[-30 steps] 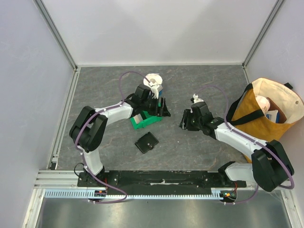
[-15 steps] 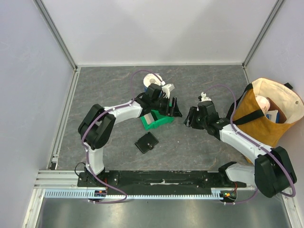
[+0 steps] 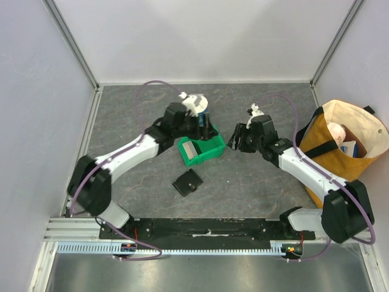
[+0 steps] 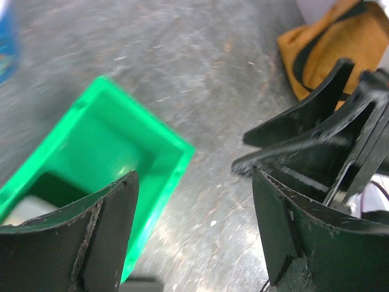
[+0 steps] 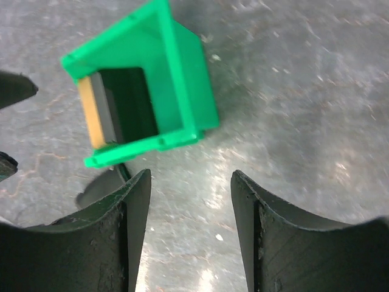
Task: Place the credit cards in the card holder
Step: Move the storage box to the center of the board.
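The credit cards lie in a green bin (image 3: pixel 214 145): a pale card (image 3: pixel 192 149) (image 5: pixel 93 115) and a black card (image 5: pixel 126 108) next to it. The card holder (image 3: pixel 188 182) lies closed on the grey table, nearer the arms than the bin. My left gripper (image 3: pixel 205 126) (image 4: pixel 194 182) hovers open over the bin's far right edge (image 4: pixel 164 176), empty. Just right of the bin, my right gripper (image 3: pixel 236 140) (image 5: pixel 191 181) is open and holds nothing. Its fingers (image 4: pixel 316 137) show in the left wrist view, close to my left gripper.
A white roll with a blue object (image 3: pixel 197 104) stands just behind the left gripper. An orange and cream tote bag (image 3: pixel 322 155) holding a few items stands at the right edge. Walls enclose the table at the back and sides.
The green bin has slid right and slightly back. My left gripper swung right, then drew back left over the bin. The right gripper rose a little. Both jaws opened a little wider.
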`<state>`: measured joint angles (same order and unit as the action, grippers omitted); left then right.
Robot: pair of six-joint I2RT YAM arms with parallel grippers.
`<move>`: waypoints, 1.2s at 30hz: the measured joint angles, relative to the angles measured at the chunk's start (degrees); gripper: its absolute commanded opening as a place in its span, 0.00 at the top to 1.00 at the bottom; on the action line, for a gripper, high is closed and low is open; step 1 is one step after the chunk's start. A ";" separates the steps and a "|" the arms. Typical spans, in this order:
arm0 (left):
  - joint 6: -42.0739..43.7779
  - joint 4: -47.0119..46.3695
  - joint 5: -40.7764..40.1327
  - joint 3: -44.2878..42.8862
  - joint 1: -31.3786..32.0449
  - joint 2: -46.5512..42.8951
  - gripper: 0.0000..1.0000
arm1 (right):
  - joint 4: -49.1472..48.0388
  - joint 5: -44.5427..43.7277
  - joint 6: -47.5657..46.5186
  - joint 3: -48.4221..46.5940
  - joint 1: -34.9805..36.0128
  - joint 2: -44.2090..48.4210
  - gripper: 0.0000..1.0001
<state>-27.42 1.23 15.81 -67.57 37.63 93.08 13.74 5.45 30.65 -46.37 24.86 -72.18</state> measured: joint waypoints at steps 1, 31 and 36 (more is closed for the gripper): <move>-0.44 0.07 -1.38 2.45 -0.81 -2.73 0.20 | -0.24 1.25 -0.17 -1.70 0.11 -1.53 0.32; -11.08 2.58 -8.68 27.34 -13.99 -6.58 0.78 | -0.85 8.39 -6.10 -31.87 11.67 -39.87 0.10; -11.65 -0.11 -7.37 27.65 -13.99 -4.76 0.80 | -0.59 9.62 -6.71 -32.74 11.67 -41.68 0.07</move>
<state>-39.07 1.13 8.45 -39.92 23.64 88.31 13.15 15.07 23.94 -79.11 36.53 -113.86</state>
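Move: The green storage box lies under my left hand, its middle about 5 cm to the left, 1 cm ahead and some 15 cm down. From my right hand it is about 12 cm left, 4 cm ahead and 10 cm below, with the cards packed in its left end, some 17 cm left of this hand and 3 cm ahead. The black card holder lies 11 cm nearer me than the box and 6 cm farther left; the paper roll stands 13 cm beyond the box and 3 cm left of it. I sweep my left hand about 16 cm left across the box, then sink it as far down just outside the left end wall, closing its fingers most of the way as it tips down and turns counter-clockwise. Meanwhile my right hand swings 16 cm left and some 5 cm forward, rising slightly before it drops over the cards, fingers spreading wide and wrist turning about 20 degrees counter-clockwise. ##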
